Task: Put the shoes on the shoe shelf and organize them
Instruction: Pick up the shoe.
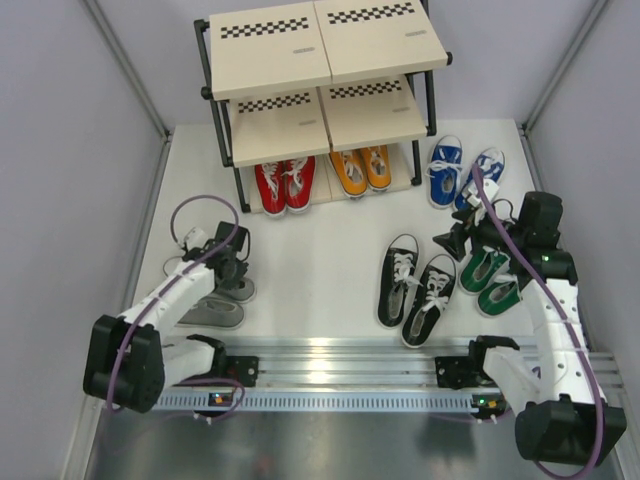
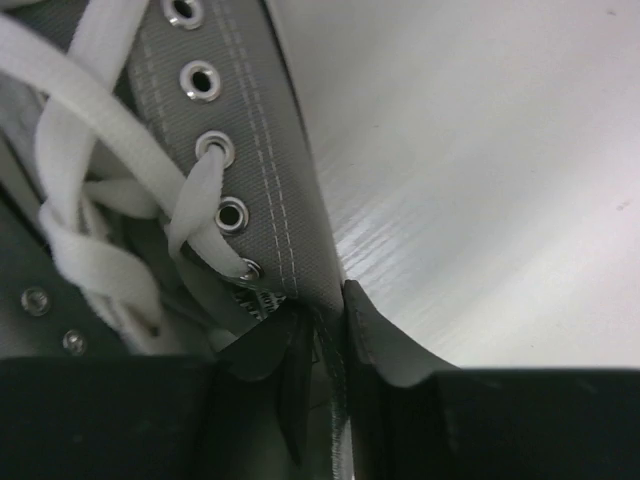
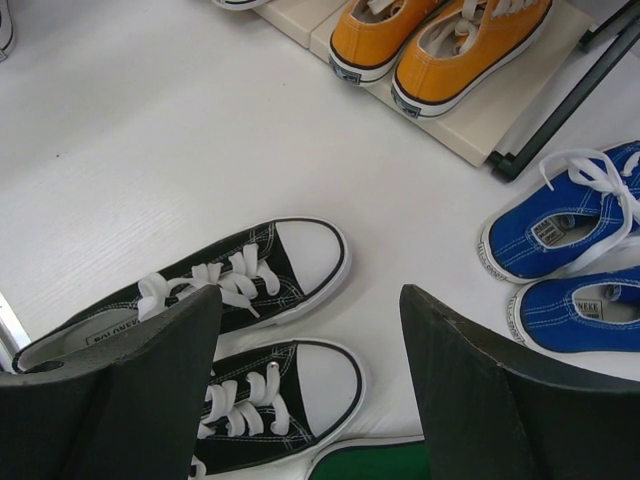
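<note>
My left gripper [image 1: 232, 268] [image 2: 325, 320] is down on a grey shoe [image 1: 238, 290] [image 2: 250, 150], with its jaws pinched on the canvas side wall next to the eyelets. The other grey shoe [image 1: 210, 312] lies beside it. My right gripper [image 1: 462, 240] [image 3: 310, 295] hangs open and empty over the black pair [image 1: 415, 290] [image 3: 250, 275], next to the green pair [image 1: 492, 280] [image 3: 370, 465]. The blue pair [image 1: 462, 172] [image 3: 560, 225] lies by the shoe shelf [image 1: 320, 60]. The red pair [image 1: 285, 185] and the orange pair [image 1: 362, 170] [image 3: 440, 40] sit on its bottom board.
The shelf's upper two boards carry no shoes. Grey walls close in the white table [image 1: 320, 250] on the left and right. A metal rail [image 1: 350, 375] with both arm bases runs along the near edge.
</note>
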You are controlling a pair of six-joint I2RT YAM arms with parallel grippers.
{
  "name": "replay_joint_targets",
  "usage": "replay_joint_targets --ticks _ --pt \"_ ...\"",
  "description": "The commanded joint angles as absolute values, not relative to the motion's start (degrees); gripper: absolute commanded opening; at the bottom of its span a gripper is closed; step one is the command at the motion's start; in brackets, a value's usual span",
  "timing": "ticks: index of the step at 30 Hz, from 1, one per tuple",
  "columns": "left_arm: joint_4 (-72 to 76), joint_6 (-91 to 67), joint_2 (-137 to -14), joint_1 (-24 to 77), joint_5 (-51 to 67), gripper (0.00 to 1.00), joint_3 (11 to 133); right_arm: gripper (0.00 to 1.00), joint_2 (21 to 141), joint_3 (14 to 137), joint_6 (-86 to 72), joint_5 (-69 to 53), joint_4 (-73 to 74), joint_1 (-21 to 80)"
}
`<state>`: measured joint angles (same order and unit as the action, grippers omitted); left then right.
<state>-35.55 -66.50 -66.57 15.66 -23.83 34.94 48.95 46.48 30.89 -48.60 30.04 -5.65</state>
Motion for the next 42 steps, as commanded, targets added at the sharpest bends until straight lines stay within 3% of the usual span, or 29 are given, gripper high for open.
replay_joint_targets --ticks 1,2,3,13,15,20,23,25,28,29,31,32,39,42 --pt "-29.1 -61.1 -65.0 15.4 -22.2 0.19 33.8 0.72 47.9 46.2 31.0 -50.6 29.0 -6.6" --pt "-27.2 -58.7 -64.3 15.4 -20.1 0.02 33.8 0.72 47.9 46.2 31.1 -50.5 29.0 -6.6" --pt "-26.3 -57.0 -62.5 15.4 -19.1 0.0 34.1 0.72 47.9 46.2 31.2 -50.6 29.0 -6.6" --pt "-18.0 -42.4 -41.4 22.5 2.1 0.0 32.7 0.72 48.7 46.4 31.8 -54.2 30.1 -6.6" --pt "-14.9 -40.3 -37.8 26.4 9.2 0.0 32.4 0.72 49.7 47.3 32.3 -57.2 31.8 -6.2" --pt "-12.4 -39.0 -35.1 39.1 13.9 0.0 34.1 0.71 57.0 58.5 36.3 -60.1 44.7 -0.5" --pt "-6.0 -39.5 -36.7 46.2 14.3 0.0 33.8 0.7 61.8 64.2 31.2 -59.7 50.2 7.3" --pt "-0.6 -39.3 -38.6 51.8 12.8 0.0 34.0 0.7 62.8 64.5 25.4 -59.0 46.1 10.3" --pt "4.0 -36.5 -44.2 60.4 7.2 0.0 36.8 0.73 61.6 61.2 4.6 -50.4 31.8 14.9" --pt "5.7 -35.5 -47.8 62.5 4.3 0.0 37.9 0.82 60.1 60.6 -5.2 -45.6 30.0 17.6" --pt "7.5 -33.8 -51.4 66.5 1.9 0.0 40.6 0.9 58.2 58.3 -10.4 -34.5 27.1 20.2" --pt "9.4 -33.4 -55.1 67.3 1.4 0.0 41.4 0.99 56.0 57.6 -12.5 -31.9 26.5 22.0" --pt "20.6 -32.0 -64.9 70.5 0.6 0.0 44.3 0.99 52.4 51.9 -19.2 -21.3 26.0 22.7" --pt "22.1 -31.6 -67.1 71.1 -1.3 0.0 45.3 0.99 51.9 49.8 -19.9 -22.7 25.1 22.6"
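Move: The far one of the two grey shoes is already straddled by my left fingers at its far collar edge; its middle lies about 6 cm left, a centimetre back and 3 below. Its grey mate sits some 11 cm left and 8 back, the red shoes 27 ahead and 14 right. From my right hand the far grey shoe lies about 59 cm left, 4 back, 20 lower; the left black shoe is 9 left, level, 19 lower. I shut my left fingers on the grey shoe's collar and lift it about 15 cm, then sweep it some 35 cm right while drawing back about 14, the hand turning roughly 90 degrees clockwise. Partway through, my right hand comes about 10 cm left and slightly back to meet the shoe, tipping down nearly 30 degrees and opening wide; contact there can't be seen. ##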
